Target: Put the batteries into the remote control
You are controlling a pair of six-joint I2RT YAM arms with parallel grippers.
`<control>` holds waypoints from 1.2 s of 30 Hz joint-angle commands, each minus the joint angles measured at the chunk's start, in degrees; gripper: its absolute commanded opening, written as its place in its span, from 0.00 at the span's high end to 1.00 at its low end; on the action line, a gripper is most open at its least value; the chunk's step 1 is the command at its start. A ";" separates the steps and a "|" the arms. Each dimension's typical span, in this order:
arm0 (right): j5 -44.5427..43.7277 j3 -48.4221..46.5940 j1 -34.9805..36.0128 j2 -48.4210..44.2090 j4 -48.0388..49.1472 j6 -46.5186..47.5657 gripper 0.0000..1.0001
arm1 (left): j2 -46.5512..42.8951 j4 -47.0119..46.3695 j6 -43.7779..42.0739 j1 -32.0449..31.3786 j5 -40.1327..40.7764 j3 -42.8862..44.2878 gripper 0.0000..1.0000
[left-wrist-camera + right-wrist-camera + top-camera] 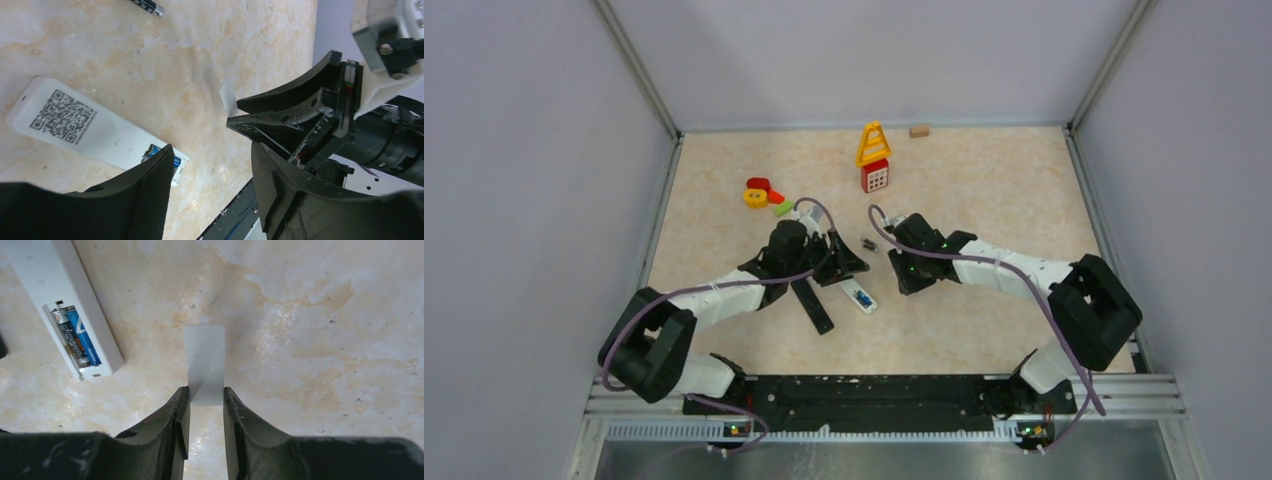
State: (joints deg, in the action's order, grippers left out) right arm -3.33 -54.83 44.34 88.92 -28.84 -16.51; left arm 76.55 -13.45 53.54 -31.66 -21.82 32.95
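The white remote control (860, 296) lies back side up in mid-table, with a QR label (65, 116). Its open compartment holds batteries, one with a blue wrap (82, 336). Loose dark batteries (870, 244) lie just beyond it, and one shows at the top edge of the left wrist view (148, 6). My right gripper (206, 395) is shut on a small flat white cover (205, 360), held a little above the table to the right of the remote. My left gripper (210, 190) hovers open over the remote's compartment end with nothing between its fingers.
A long flat black bar (812, 305) lies left of the remote, under the left gripper. Toys stand at the back: a yellow cone frame (873, 143), a red dice block (875, 176), a wooden block (919, 130), and red, yellow and green pieces (764, 194). Walls enclose three sides.
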 commanded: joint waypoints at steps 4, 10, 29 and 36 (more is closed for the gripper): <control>9.15 1.85 -0.22 -5.58 5.67 1.92 0.72 | 7.65 -8.76 2.40 -0.64 -9.40 4.99 0.43; 13.34 2.53 -0.21 -7.43 7.97 2.41 0.72 | 11.87 -10.24 4.20 -1.21 -10.78 6.14 0.44; 13.92 2.01 -0.29 -8.16 8.85 -0.31 0.61 | 15.15 -24.88 12.66 -2.13 -13.78 1.15 1.00; 16.62 6.08 -3.55 -15.70 11.96 -12.87 0.13 | 10.16 -19.79 10.32 -1.07 -9.57 1.14 1.00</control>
State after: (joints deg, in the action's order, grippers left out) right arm 11.20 -50.89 42.89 80.20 -21.17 -20.97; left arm 91.18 -32.51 64.99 -33.41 -33.32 34.28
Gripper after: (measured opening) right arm 0.822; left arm 0.012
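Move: The battery cover is already in my right fingers, jutting about 2 cm forward and 1 cm left of their hand point. From my empty left hand it lies some 11 cm right, 2 cm back and 5 cm lower. The open remote's middle is about 8 cm below my left hand, 2 cm back and 2 cm left; the loose battery is 9 cm ahead, 3 cm right, the black remote 7 cm back, 12 cm left, both on the table. I bring my hands together over the end of the remote: the left goes about 5 cm right to the cover while the right carries the cover some 4 cm left and 4 cm up, easing back 2 cm and rolling its left side up. My left fingers shut fully on the cover's forward end; only then do my right fingers open wide and let go. ##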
